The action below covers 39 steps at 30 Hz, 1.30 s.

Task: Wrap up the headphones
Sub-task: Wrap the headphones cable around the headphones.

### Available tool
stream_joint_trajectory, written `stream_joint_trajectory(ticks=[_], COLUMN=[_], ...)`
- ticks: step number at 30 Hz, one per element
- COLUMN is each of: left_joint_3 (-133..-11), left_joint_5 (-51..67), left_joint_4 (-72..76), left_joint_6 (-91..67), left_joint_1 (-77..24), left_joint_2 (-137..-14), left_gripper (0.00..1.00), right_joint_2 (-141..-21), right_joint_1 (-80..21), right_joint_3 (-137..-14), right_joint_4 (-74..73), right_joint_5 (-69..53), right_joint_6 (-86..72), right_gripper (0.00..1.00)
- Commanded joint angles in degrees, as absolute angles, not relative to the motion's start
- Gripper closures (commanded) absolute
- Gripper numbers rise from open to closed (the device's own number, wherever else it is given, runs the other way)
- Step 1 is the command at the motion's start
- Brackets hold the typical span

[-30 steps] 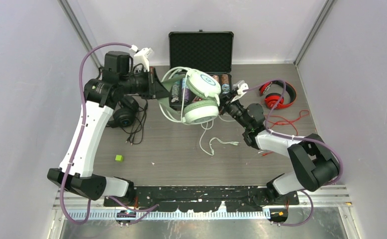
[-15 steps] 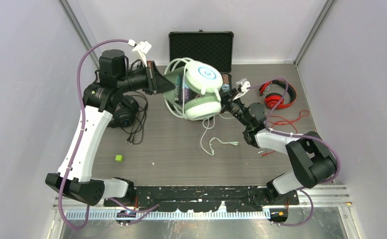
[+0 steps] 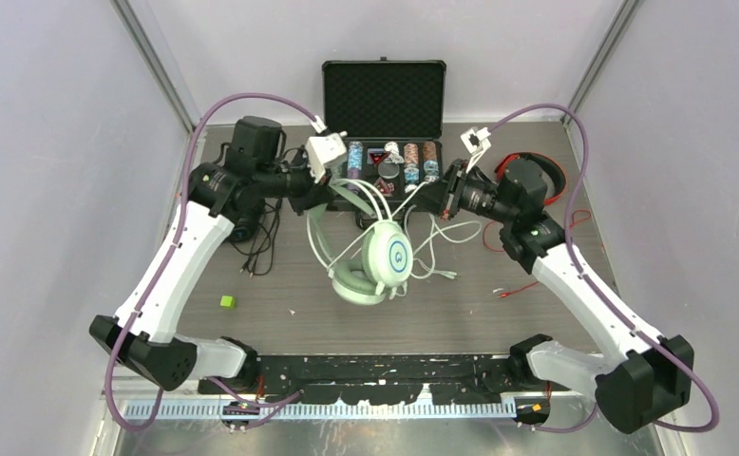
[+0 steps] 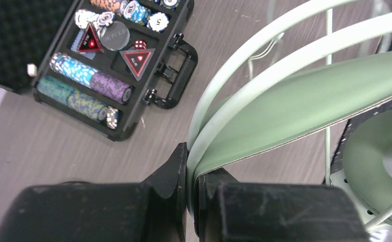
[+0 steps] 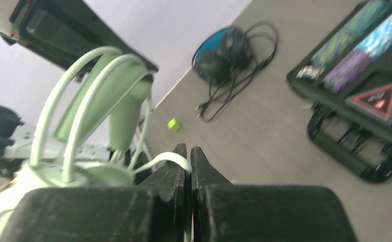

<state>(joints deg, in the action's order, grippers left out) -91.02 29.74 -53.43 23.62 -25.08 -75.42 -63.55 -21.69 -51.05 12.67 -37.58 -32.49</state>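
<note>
The mint-green headphones [image 3: 377,258] hang by their headband [image 4: 295,101] in mid-table, ear cups low over the wood, with white cable looped around them. My left gripper [image 3: 332,194] [image 4: 190,151] is shut on the headband. From the right, my right gripper [image 3: 426,199] [image 5: 188,151] is shut on the white cable [image 5: 164,159]. The black headphones [image 3: 244,224] [image 5: 224,50] lie under my left arm with their black cable [image 3: 261,252] spread out. Behind my right arm, the red headphones [image 3: 548,163] show only partly; their red cable [image 3: 501,237] trails forward.
An open black case [image 3: 383,95] [image 4: 113,65] holding poker chips stands at the back centre, just behind both grippers. A small green cube [image 3: 226,301] [image 5: 174,124] lies front left. Side walls close in on the left and right.
The mint headphones came down and forward from in front of the case to mid-table. The right arm rose and swung back right, pulling the cable. The left wrist turned and moved right.
</note>
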Motion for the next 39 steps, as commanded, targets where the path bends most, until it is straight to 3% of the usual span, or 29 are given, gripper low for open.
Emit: stream_joint_trajectory(ticks=[1, 6, 13, 19, 39], left_joint_3=[-91.3, -88.8, -80.4, -79.0, -80.2], left_joint_5=[27.8, 20.8, 9.1, 0.7, 4.3], left_joint_4=[-61.4, -58.5, -45.9, -43.1, -46.8], left_joint_6=[39.4, 43.3, 45.0, 44.3, 37.4], left_joint_1=[-26.7, -27.8, -30.7, -30.8, -30.8], left_joint_2=[-75.5, -74.6, -71.0, -71.3, -71.7], left_gripper=[1.0, 1.0, 1.0, 1.0, 1.0], right_joint_2=[-61.2, -62.6, -62.6, -62.8, -69.2], right_joint_1=[-20.2, -20.2, -20.3, -20.3, -29.0], right_joint_3=[-58.9, -63.2, -61.8, -61.7, -61.8], right_joint_4=[-10.3, -17.0, -6.0, -5.8, -11.1], right_joint_5=[-41.4, -47.0, -54.5, -55.4, -44.6], right_joint_6=[-32.8, -37.4, -52.1, -53.6, -46.2], right_gripper=[1.0, 0.99, 1.0, 0.97, 1.0])
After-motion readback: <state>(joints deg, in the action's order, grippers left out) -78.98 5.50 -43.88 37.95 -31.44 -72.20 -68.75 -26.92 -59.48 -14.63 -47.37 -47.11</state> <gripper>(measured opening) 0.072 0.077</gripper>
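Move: The green headphones hang by their headband in my left hand, their ear cups about 8 cm back, 8 cm right and 8 cm below it. My right fingers hold the white cable; from them the cups are some 9 cm back, 8 cm left and 8 cm below. The poker case lies on the table about 17 cm ahead and 6 cm left of my right hand, the loose cable tail 2 cm back and 4 cm right, both some 30 cm below. Keeping the cable pinched, I swing my right hand back about 7 cm towards my body, in towards the ear cups, tipping its fingers down some 35 degrees, then ease it left and down a few centimetres. My left hand keeps its grip on the headband, going forward and down about 4 cm, then drifting left and sinking on as its wrist turns the fingers more forward. ##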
